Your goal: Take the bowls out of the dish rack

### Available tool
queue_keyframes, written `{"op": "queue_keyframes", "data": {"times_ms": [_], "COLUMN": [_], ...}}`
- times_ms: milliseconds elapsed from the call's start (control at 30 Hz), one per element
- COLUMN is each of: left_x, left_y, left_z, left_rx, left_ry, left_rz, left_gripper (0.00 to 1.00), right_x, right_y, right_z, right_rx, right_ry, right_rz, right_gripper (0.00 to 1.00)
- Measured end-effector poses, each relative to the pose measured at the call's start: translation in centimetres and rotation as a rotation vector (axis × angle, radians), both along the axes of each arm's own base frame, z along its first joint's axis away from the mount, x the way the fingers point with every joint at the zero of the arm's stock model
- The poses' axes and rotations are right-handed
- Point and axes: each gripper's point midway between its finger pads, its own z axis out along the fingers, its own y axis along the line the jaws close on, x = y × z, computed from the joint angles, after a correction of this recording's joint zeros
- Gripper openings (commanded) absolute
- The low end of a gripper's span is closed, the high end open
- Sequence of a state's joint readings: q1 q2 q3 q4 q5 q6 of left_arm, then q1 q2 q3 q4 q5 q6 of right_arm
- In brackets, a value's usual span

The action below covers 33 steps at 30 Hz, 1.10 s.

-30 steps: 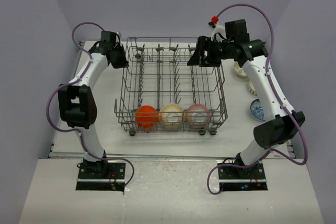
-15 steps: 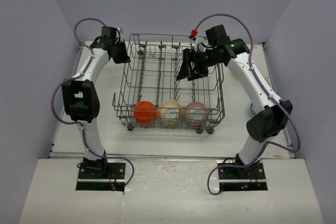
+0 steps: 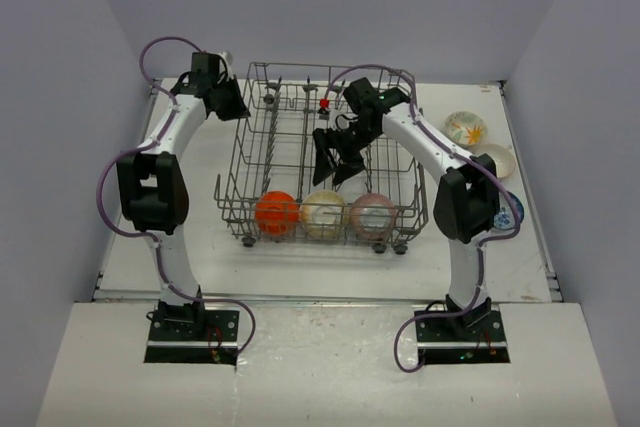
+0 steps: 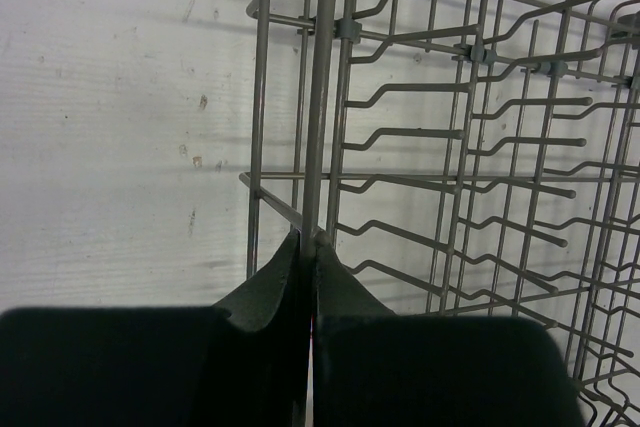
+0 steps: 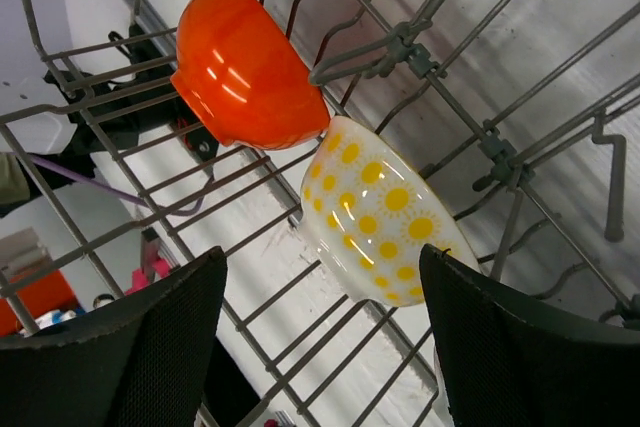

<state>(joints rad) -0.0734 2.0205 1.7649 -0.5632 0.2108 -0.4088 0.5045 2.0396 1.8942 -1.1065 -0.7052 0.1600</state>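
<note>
The grey wire dish rack (image 3: 255, 162) stands mid-table. An orange bowl (image 3: 277, 214), a cream-yellow bowl (image 3: 324, 215) and a pink bowl (image 3: 373, 215) stand on edge along its near side. My right gripper (image 3: 335, 169) is open inside the rack, just behind these bowls. In the right wrist view the gripper (image 5: 320, 342) is open, with the orange bowl (image 5: 245, 62) and the yellow-sun-patterned bowl (image 5: 385, 212) ahead of it, untouched. My left gripper (image 3: 232, 107) is shut on the rack's far-left rim wire (image 4: 318, 97); its fingertips meet at the gripper point (image 4: 310, 239).
Three bowls sit on the table right of the rack: a floral one (image 3: 466, 128), a whitish one (image 3: 498, 159) and a blue-and-white one (image 3: 511, 210), partly hidden by the right arm. Upright tines (image 5: 400, 47) surround the right gripper.
My right arm has swung left from the rack's far-right corner into the rack and down toward the near bowls. The left gripper stays on the rim.
</note>
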Motion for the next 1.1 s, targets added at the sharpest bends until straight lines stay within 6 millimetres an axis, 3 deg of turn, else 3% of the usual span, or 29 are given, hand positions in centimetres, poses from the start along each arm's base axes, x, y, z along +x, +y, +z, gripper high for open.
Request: {"op": "queue_keyframes", "data": {"times_ms": [567,933,1100], "left_x": [0.0,0.0,0.0], "left_y": [0.1,0.1,0.1], "left_z": [0.0,0.0,0.0], "left_rx": [0.003,0.001,0.001], "left_ry": [-0.012,-0.027,-0.027], "left_rz": [0.003,0.003,0.003], "left_gripper": [0.0,0.0,0.0], "right_x": [0.1,0.4,1.1], "right_y": [2.3,2.4,1.5], "right_z": [-2.3,-2.7,-5.1], "right_rx": [0.116,0.124,0.024], "right_ry": [0.113,0.104,0.085], "right_rz": [0.077,0.078,0.057], "right_gripper": [0.78,0.78,0.78]}}
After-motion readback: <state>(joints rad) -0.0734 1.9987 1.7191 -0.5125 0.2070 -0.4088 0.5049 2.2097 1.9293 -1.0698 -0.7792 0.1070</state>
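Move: The yellow-patterned bowl, middle of the three bowls in the rack's near row, lies about 10 cm below the right hand, some 3 cm back and about level with it sideways. The orange bowl sits about 11 cm to the left of it, the pink bowl about 11 cm to its right, both level with it fore and aft. From the left hand, the yellow bowl is roughly 23 cm back, 18 cm right and 8 cm lower. Downward by about 5 cm in all, the open right hand closes in on the yellow bowl: first easing left and down, the wrist tilting some 10 degrees, then almost pausing before sinking again, edging forward and slightly back right as most of that tilt is undone. Its fingers stay wide apart; the left hand keeps its pinch on the rack's left top rail. ##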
